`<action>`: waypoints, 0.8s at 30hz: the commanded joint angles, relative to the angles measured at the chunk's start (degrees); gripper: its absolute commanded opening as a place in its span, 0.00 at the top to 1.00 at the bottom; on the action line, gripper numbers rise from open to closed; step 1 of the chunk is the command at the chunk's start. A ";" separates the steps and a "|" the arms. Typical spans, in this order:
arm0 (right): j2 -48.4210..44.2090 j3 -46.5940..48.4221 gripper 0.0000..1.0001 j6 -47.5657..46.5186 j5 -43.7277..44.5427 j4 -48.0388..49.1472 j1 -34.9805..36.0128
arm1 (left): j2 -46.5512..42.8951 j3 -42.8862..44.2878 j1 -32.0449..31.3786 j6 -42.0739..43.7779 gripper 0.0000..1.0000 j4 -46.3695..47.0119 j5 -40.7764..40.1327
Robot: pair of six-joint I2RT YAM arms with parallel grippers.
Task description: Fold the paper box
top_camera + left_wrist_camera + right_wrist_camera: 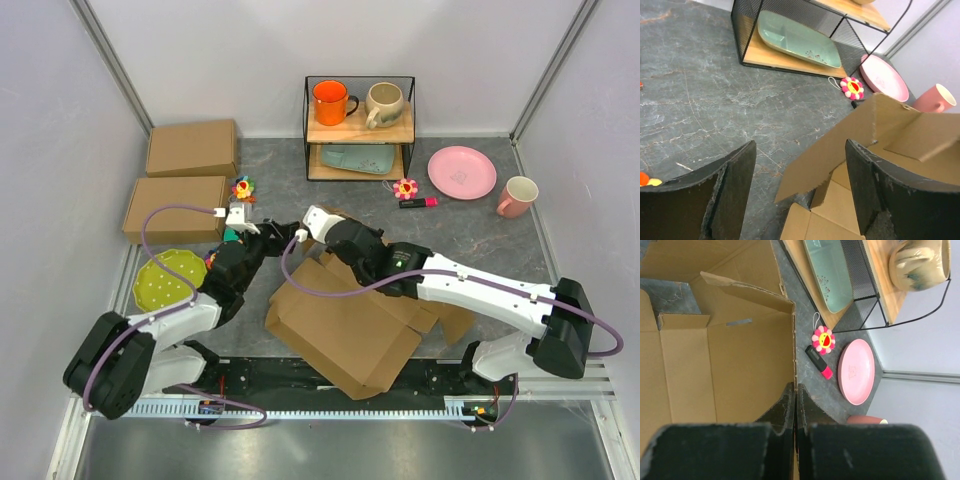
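The paper box (345, 325) is a brown cardboard sheet, partly folded, lying in the middle of the table with flaps raised at its far end. My right gripper (795, 392) is shut on the top edge of an upright cardboard wall (750, 365); from above it sits at the box's far edge (318, 222). My left gripper (283, 236) hovers just left of that, jaws open. In the left wrist view its fingers (735, 190) stand wide apart, with a raised flap (850, 140) beyond them and untouched.
Two other cardboard boxes (192, 148) (175, 208) lie at the back left. A wire rack (360, 130) holds mugs and a green tray. A pink plate (461, 172), pink mug (517, 196), flower toy (405, 188), marker (418, 203) and yellow-green plate (166, 280) stand around.
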 commanded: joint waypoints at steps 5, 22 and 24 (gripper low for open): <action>-3.56 2.37 1.00 4.91 -6.66 -1.43 -3.59 | -6.20 -2.26 0.29 7.54 0.21 1.29 8.37; -4.09 4.13 1.00 7.02 -10.18 -3.90 -4.39 | 9.09 6.35 0.20 13.17 0.52 4.72 19.89; -3.83 3.86 1.00 6.84 -9.65 -3.64 -4.39 | 8.83 7.32 0.29 13.18 0.67 3.49 20.59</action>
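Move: The box's left end flap, on the raised panel, sits about 6 cm to the right of my left hand, some 2 cm ahead and a couple of centimetres lower. The inner flap is roughly 10 cm to my left hand's right, level ahead and in height. The flower keychain lies about 28 cm right of my left hand, 12 cm ahead and 15 cm below. From my right hand, the left end flap is about 11 cm left, 1 cm ahead and 5 cm lower. I ease my left hand back and a little up with the fingers wide, then swing it about 5 cm right and down around the left end flap, turning some 20 degrees clockwise. As the fingers come to straddle the flap they start closing, roughly a third narrower. My right hand keeps its pinch on the raised panel's top edge, nearly in place, tilting slightly down. ##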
